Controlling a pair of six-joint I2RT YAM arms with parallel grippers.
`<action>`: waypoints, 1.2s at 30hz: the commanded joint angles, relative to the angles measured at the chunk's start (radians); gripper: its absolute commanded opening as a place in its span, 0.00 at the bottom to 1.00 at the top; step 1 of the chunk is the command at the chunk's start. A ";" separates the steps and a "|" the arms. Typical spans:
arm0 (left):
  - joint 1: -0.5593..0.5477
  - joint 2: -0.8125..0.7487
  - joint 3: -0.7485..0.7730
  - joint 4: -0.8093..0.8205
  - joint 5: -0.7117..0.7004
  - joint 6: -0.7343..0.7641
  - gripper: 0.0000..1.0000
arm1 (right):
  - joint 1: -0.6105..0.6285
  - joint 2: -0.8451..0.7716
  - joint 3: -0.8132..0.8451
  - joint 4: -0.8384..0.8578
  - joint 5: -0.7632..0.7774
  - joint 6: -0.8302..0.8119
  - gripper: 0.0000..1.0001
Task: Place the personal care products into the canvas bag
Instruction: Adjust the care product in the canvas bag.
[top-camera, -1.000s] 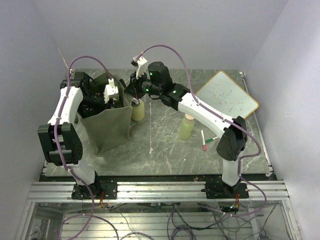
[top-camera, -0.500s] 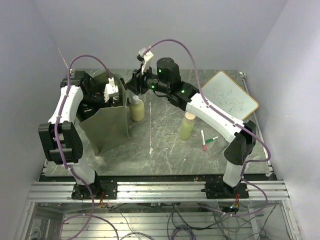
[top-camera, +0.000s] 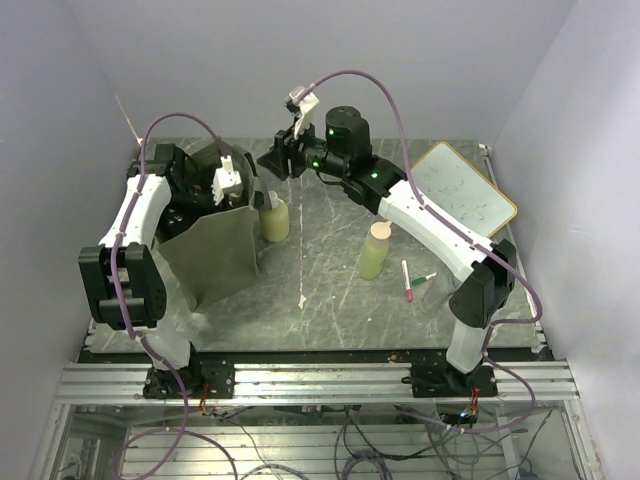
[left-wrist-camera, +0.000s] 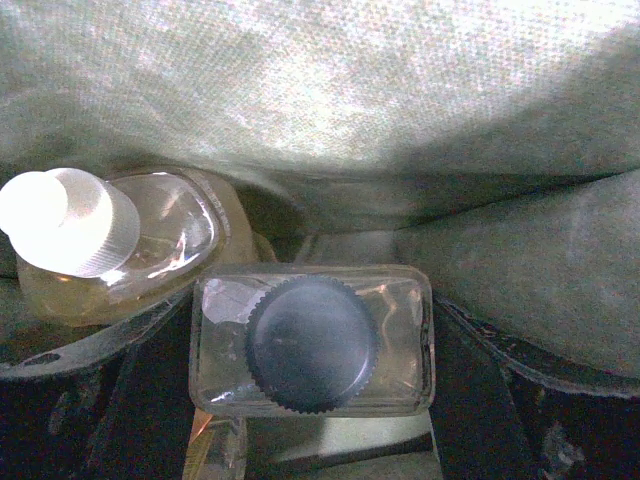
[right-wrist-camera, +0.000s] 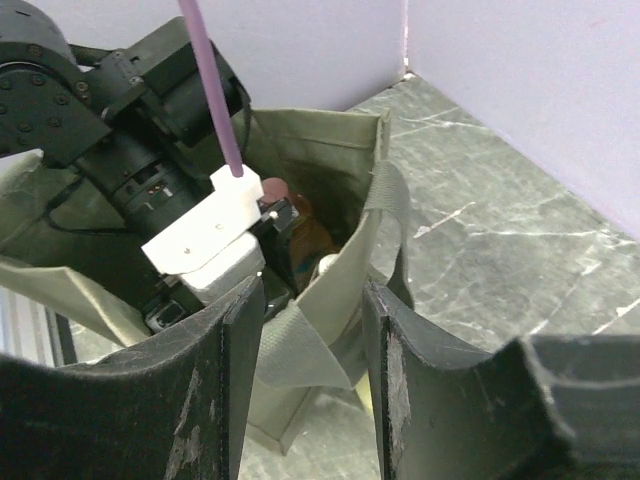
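Note:
The olive canvas bag (top-camera: 220, 262) stands upright at the left. My left gripper (top-camera: 222, 200) reaches down into it and is shut on a clear bottle with a black cap (left-wrist-camera: 312, 340), its jaws against the short sides. A white-capped bottle (left-wrist-camera: 70, 225) stands beside it inside the bag (left-wrist-camera: 330, 100). My right gripper (top-camera: 272, 160) hovers open just right of the bag; a loose strap (right-wrist-camera: 300, 345) shows beyond its empty fingers (right-wrist-camera: 240, 330). Outside, a pale yellow bottle (top-camera: 274, 218) stands against the bag and a yellow-green bottle (top-camera: 374, 252) stands mid-table.
A red marker (top-camera: 407, 281) and a green marker (top-camera: 423, 279) lie right of the yellow-green bottle. A wood-framed whiteboard (top-camera: 456, 190) lies at the back right. Walls close in the table behind and on both sides.
My right gripper opened, let go of the bag's rim, and rose up and to the right. The left gripper stayed inside the bag, shifting only slightly.

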 joint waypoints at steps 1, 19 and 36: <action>-0.020 -0.022 0.002 0.062 0.067 -0.018 0.17 | -0.023 -0.052 -0.026 0.003 0.011 -0.043 0.44; -0.028 -0.036 -0.019 0.118 0.055 -0.083 0.26 | -0.079 -0.121 -0.128 0.000 0.029 -0.093 0.44; -0.042 -0.041 -0.047 0.185 0.042 -0.140 0.31 | -0.101 -0.150 -0.179 0.003 0.039 -0.138 0.46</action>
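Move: The left hand already grips the clear bottle inside the canvas bag; the floor spot it is lowering towards lies some 13 cm below and 4 cm to the right. The gold bottle's middle is about 6 cm ahead, 1 cm right and 3 cm lower, the orange bottle about 3 cm ahead, 4 cm left and 5 cm lower. From the empty right hand the bag's handle is roughly 5 cm left, 2 cm back and 8 cm below, the lotion bottle 1 cm ahead, 1 cm left, 28 cm below. To the right by about 6 cm, and somewhat forward and down, the right hand draws off from the bag's handle, touching nothing, its fingers staying half open and its wrist turning slightly clockwise. The left hand keeps its grip on the clear bottle inside the bag, easing it down only about 1 cm beside the gold bottle while turning some 5 degrees counter-clockwise. ##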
